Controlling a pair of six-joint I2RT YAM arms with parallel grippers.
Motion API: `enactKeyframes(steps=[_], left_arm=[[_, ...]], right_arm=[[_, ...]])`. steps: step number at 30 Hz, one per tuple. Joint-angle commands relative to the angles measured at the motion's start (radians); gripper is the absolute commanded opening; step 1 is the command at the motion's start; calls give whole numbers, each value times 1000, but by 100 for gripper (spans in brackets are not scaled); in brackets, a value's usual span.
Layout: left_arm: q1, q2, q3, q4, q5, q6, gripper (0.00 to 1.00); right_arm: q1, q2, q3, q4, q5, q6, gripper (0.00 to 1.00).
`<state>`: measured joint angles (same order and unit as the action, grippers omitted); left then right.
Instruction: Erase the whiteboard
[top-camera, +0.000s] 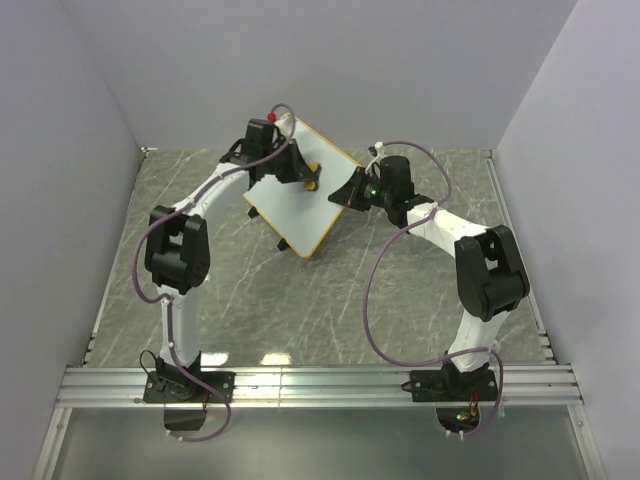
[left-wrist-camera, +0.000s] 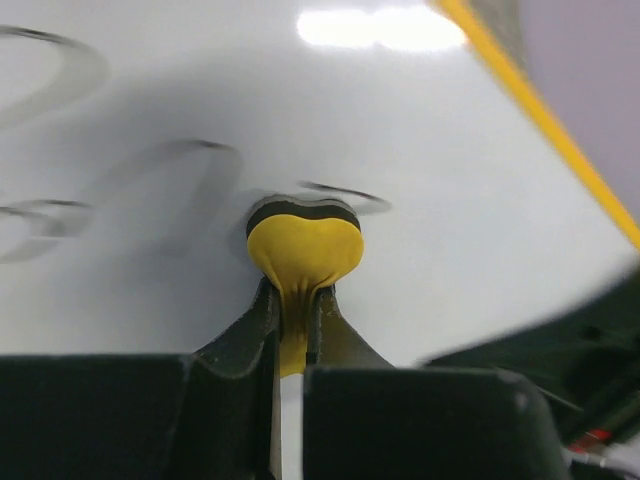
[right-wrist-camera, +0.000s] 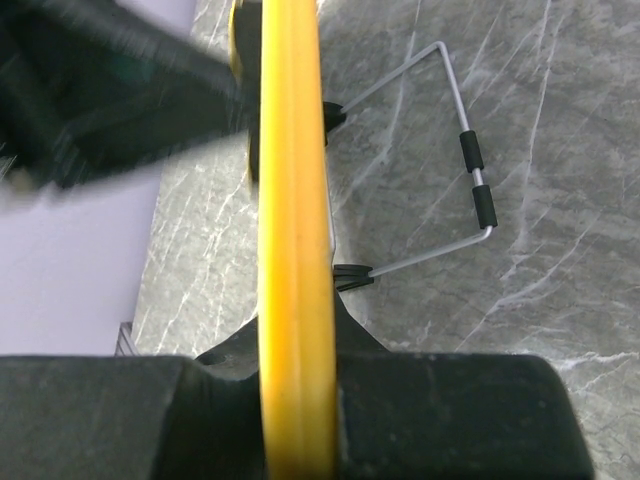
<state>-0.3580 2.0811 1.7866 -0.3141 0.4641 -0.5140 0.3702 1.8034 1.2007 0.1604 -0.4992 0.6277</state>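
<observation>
The whiteboard (top-camera: 300, 200), white with an orange-yellow frame, stands tilted at the table's back centre. My right gripper (top-camera: 352, 190) is shut on its right edge; in the right wrist view the yellow frame (right-wrist-camera: 292, 200) runs between the jaws. My left gripper (top-camera: 300, 172) is shut on the small yellow-and-black eraser (left-wrist-camera: 303, 250) and presses it against the board's white face (left-wrist-camera: 420, 150). Faint grey scribbles (left-wrist-camera: 180, 165) show to the left of the eraser and just beside it.
The board's wire stand (right-wrist-camera: 470, 180) with black sleeves sticks out behind it over the grey marble table (top-camera: 330, 310). A red part of my left arm shows near the board's top corner. Pale walls close in the table at the left, back and right.
</observation>
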Motion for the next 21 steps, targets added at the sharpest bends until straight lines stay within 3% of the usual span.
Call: enactKeyframes(steps=[1, 7, 12, 21], left_arm=[[123, 184, -38, -66, -87, 16, 0], [169, 249, -61, -103, -194, 23, 0], [209, 244, -108, -82, -189, -11, 0], [127, 120, -41, -85, -134, 81, 0]], right_arm=[[76, 33, -67, -358, -98, -233, 0], [78, 33, -62, -377, -99, -246, 0], [78, 42, -59, -377, -104, -244, 0], [78, 53, -59, -364, -105, -232, 0]])
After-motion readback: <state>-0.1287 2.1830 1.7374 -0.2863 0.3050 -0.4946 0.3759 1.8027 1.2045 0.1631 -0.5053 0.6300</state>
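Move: The left hand has the eraser on the board. The board's left corner, where it heads, is about 10 cm ahead, 21 cm left and 12 cm lower; the remaining scrawl is closer, about 6 cm ahead, 5 cm left and 2 cm down. The right hand's grip on the board is roughly 6 cm back and 7 cm right. From the right hand, that corner lies about 16 cm ahead, 28 cm left and 10 cm down. Keeping the pinched eraser against the whiteboard, the left hand sweeps it quickly left, down the slope and somewhat forward, about 18 cm in all, past the scrawl towards the left corner. It turns some 20 degrees counter-clockwise on the way, then all but stops short of the edge. The right hand holds the board's right-hand edge still. ##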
